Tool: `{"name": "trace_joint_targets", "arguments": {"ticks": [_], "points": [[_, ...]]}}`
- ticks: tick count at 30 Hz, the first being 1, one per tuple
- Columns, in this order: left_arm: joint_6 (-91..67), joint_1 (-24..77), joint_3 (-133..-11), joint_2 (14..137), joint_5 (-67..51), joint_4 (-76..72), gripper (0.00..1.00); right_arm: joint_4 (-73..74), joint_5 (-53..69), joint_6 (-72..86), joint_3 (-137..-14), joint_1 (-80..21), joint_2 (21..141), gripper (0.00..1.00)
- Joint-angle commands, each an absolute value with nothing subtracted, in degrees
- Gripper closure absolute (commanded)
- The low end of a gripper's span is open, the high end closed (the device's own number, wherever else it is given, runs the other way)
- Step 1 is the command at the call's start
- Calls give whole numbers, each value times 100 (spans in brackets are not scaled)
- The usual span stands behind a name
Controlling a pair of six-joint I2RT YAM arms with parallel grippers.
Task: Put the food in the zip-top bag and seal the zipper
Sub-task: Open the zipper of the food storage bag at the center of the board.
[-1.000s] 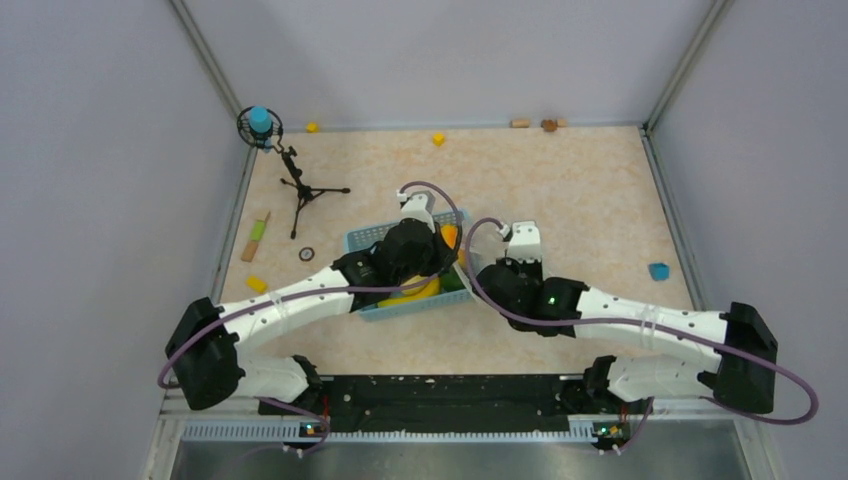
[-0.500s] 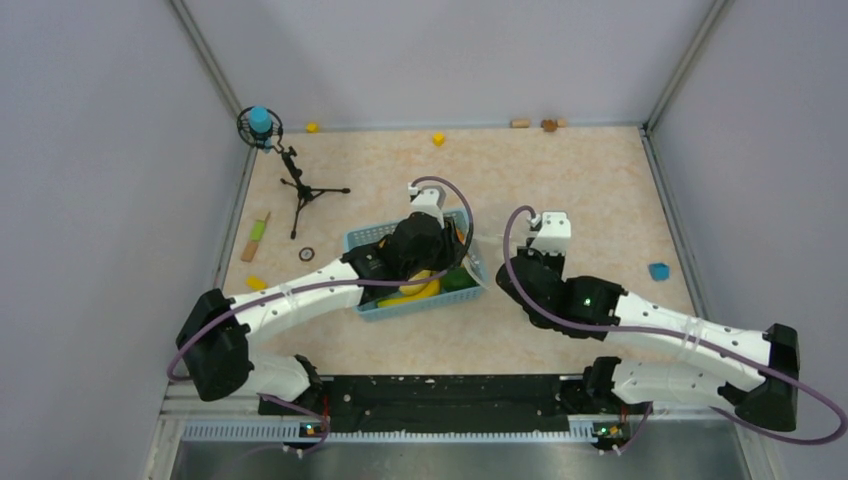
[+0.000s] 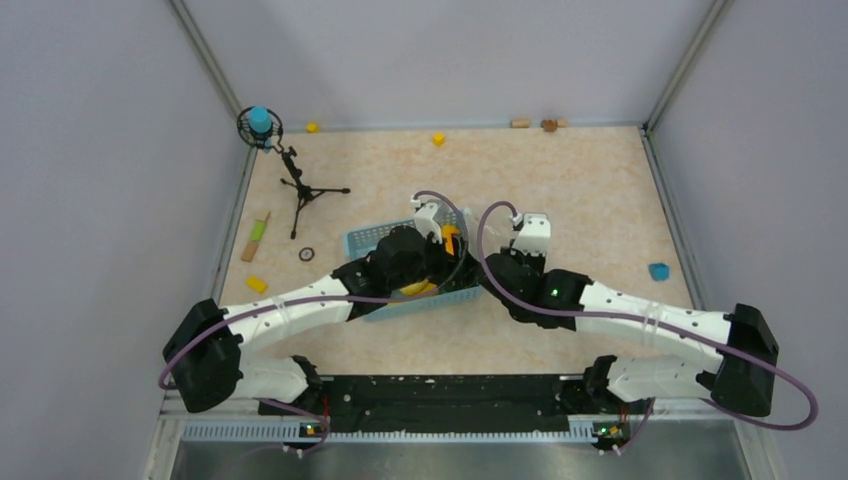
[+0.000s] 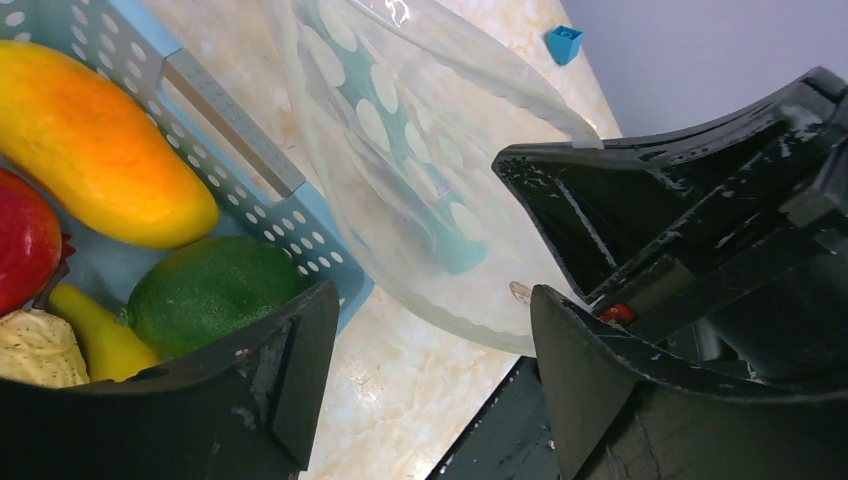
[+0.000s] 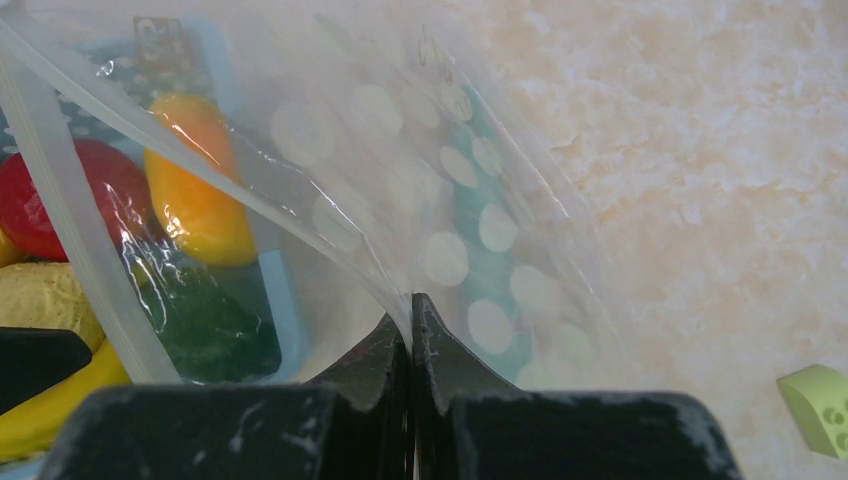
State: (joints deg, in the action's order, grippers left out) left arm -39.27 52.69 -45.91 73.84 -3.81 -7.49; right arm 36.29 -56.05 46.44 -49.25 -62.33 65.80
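The clear zip-top bag (image 5: 500, 170), with a teal dotted band, hangs beside the basket. My right gripper (image 5: 412, 305) is shut on its film, pinching near the zipper (image 4: 480, 75). The food lies in the light-blue basket (image 4: 235, 112): an orange mango (image 4: 100, 150), a red fruit (image 4: 22, 240), a dark green fruit (image 4: 210, 290) and a yellow banana (image 4: 100, 340). My left gripper (image 4: 435, 350) is open at the basket's right end, with only table and the bag's lower edge between its fingers. From above, the left gripper (image 3: 447, 250) and the right gripper (image 3: 492, 264) sit close together.
A small tripod (image 3: 300, 192) stands at the back left. A blue block (image 3: 658, 271) lies to the right, and yellow blocks (image 3: 438, 139) lie near the back wall. A stick (image 3: 255, 238) rests by the left wall. A light-green block (image 5: 815, 405) lies near the bag.
The left gripper has opened from shut. The right arm swung out to the right and has come back left, next to the basket, staying shut.
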Motion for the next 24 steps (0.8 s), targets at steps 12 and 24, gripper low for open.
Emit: {"name": "trace_joint_targets", "arguments": {"ticks": [12,24], "points": [[-5274,5273,-4745,8000,654,-1499,32,3280,-5434,5516,-5285,-6058,6771,100],[-4717,5282,-5154,8447,-176,-1201,100,2556,-4444,3688,-5233,-5402,6494,70]]}}
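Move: The free lip of the bag's open mouth, with its zipper strip, lies roughly 3 cm ahead of my open left hand, 3 cm to its right and 4 cm below. Under that hand in the basket are the avocado, some 3 cm back and 2 cm left, and the mango, 3 cm ahead and 3 cm left, both about 14 cm down. From my right hand, pinching the opposite lip, the free lip is about 4 cm left, 1 cm back and 1 cm lower. I carry my open left hand forward about 3 cm, then sink it some 5 cm and ease it right onto the free lip, tipping down and turning a little counter-clockwise, and shut its fingers to pinch that lip. My right hand keeps the opposite lip, shifting about 2 cm left and 2 cm forward while its left side rolls up, and only at the end starts to open. ##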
